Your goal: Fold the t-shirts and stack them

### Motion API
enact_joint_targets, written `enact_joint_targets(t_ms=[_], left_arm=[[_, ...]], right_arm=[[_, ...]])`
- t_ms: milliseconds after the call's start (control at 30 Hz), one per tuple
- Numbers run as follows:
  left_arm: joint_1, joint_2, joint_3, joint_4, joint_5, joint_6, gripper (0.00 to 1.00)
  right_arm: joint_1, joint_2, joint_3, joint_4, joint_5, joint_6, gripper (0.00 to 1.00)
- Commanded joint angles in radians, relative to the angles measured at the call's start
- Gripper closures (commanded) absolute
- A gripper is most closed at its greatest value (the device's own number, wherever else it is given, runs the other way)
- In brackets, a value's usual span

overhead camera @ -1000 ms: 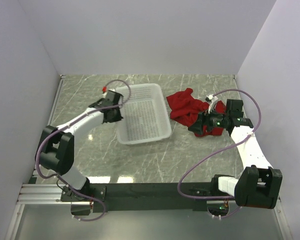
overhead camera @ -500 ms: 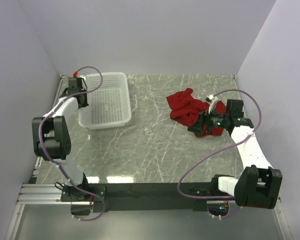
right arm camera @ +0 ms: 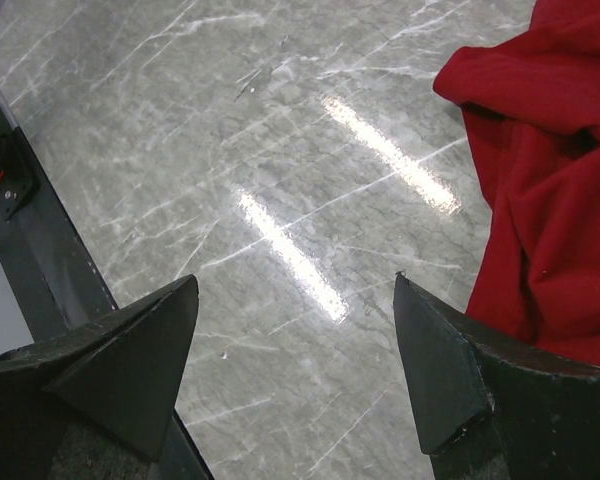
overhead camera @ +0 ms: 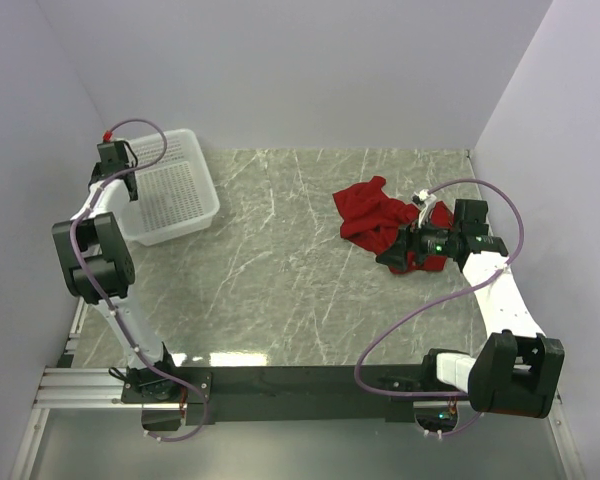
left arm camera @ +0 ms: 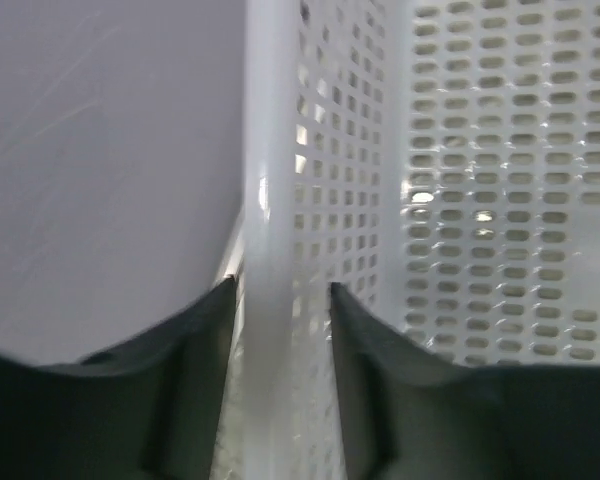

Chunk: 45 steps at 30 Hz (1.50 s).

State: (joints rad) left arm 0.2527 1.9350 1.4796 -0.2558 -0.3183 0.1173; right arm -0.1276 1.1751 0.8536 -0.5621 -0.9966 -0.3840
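A crumpled red t-shirt (overhead camera: 372,215) lies in a heap on the marble table at the right; no white label shows. In the right wrist view the t-shirt (right arm camera: 555,190) fills the right side, next to the right finger. My right gripper (overhead camera: 390,260) (right arm camera: 295,280) stands wide open at the heap's near edge, with only bare table between its fingers. At the far left corner my left gripper (overhead camera: 113,168) (left arm camera: 280,288) straddles the rim of the white mesh basket (overhead camera: 202,190) (left arm camera: 500,200). Its fingers stand a little apart from the rim.
The basket sits against the left wall at the back corner. White walls close in the table on the left, back and right. A black rail (overhead camera: 310,382) with both arm bases runs along the near edge. A purple cable (overhead camera: 410,320) loops over the table's right side.
My left arm has dragged the basket from the table's middle to the far left corner, and its jaws have loosened on the rim. The right arm and the t-shirt have not moved.
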Motion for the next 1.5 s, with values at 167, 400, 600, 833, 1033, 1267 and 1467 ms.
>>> enact_joint_targets(t_ms=[167, 400, 600, 833, 1033, 1267, 1467], left_arm=[[0.016, -0.07, 0.061, -0.028, -0.082, 0.015, 0.18], [0.016, -0.371, -0.042, 0.006, 0.005, -0.096, 0.01], [0.017, -0.626, -0.223, 0.03, 0.206, -0.339, 0.01], [0.007, -0.757, -0.412, 0.093, 0.688, -0.493, 0.0], [-0.154, -0.809, -0.462, 0.063, 0.771, -0.472, 0.01], [-0.302, -0.852, -0.573, 0.121, 0.775, -0.533, 0.01], [-0.366, -0.838, -0.619, 0.156, 0.772, -0.567, 0.01]], right_arm=[[-0.007, 0.012, 0.059, -0.019, 0.024, -0.015, 0.15], [-0.03, 0.035, 0.154, 0.037, 0.378, 0.158, 0.16], [-0.04, 0.104, 0.234, 0.09, 0.7, 0.342, 0.18], [-0.04, 0.294, 0.331, 0.065, 0.832, 0.32, 0.23], [-0.035, 0.442, 0.415, 0.008, 0.855, 0.26, 0.29], [0.011, 0.534, 0.434, -0.015, 0.872, 0.252, 0.35], [0.043, 0.563, 0.443, -0.004, 0.94, 0.26, 0.44]])
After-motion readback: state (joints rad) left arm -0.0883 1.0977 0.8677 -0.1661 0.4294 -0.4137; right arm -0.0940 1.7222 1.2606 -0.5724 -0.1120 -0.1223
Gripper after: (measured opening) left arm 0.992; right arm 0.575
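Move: My left fingers straddle the basket's left rim, already loosening; the basket's middle is about 10 cm to this hand's right, 3 cm farther out and 5 cm lower. The red t-shirt lies crumpled some 10 cm ahead of my right hand, 5 cm to its right and about 11 cm below. From my left hand, that shirt is roughly 73 cm to the right and 7 cm back. I spread my left fingers wide and lift them about 20 cm off the rim, then swing right and back, sinking partway, to end some 30 cm right of the basket's rim. Meanwhile my right hand sweeps about 13 cm forward and as far right, then sinks 9 cm onto the right part of the t-shirt, turning clockwise until its fingers point steeply down and partly closing them. ##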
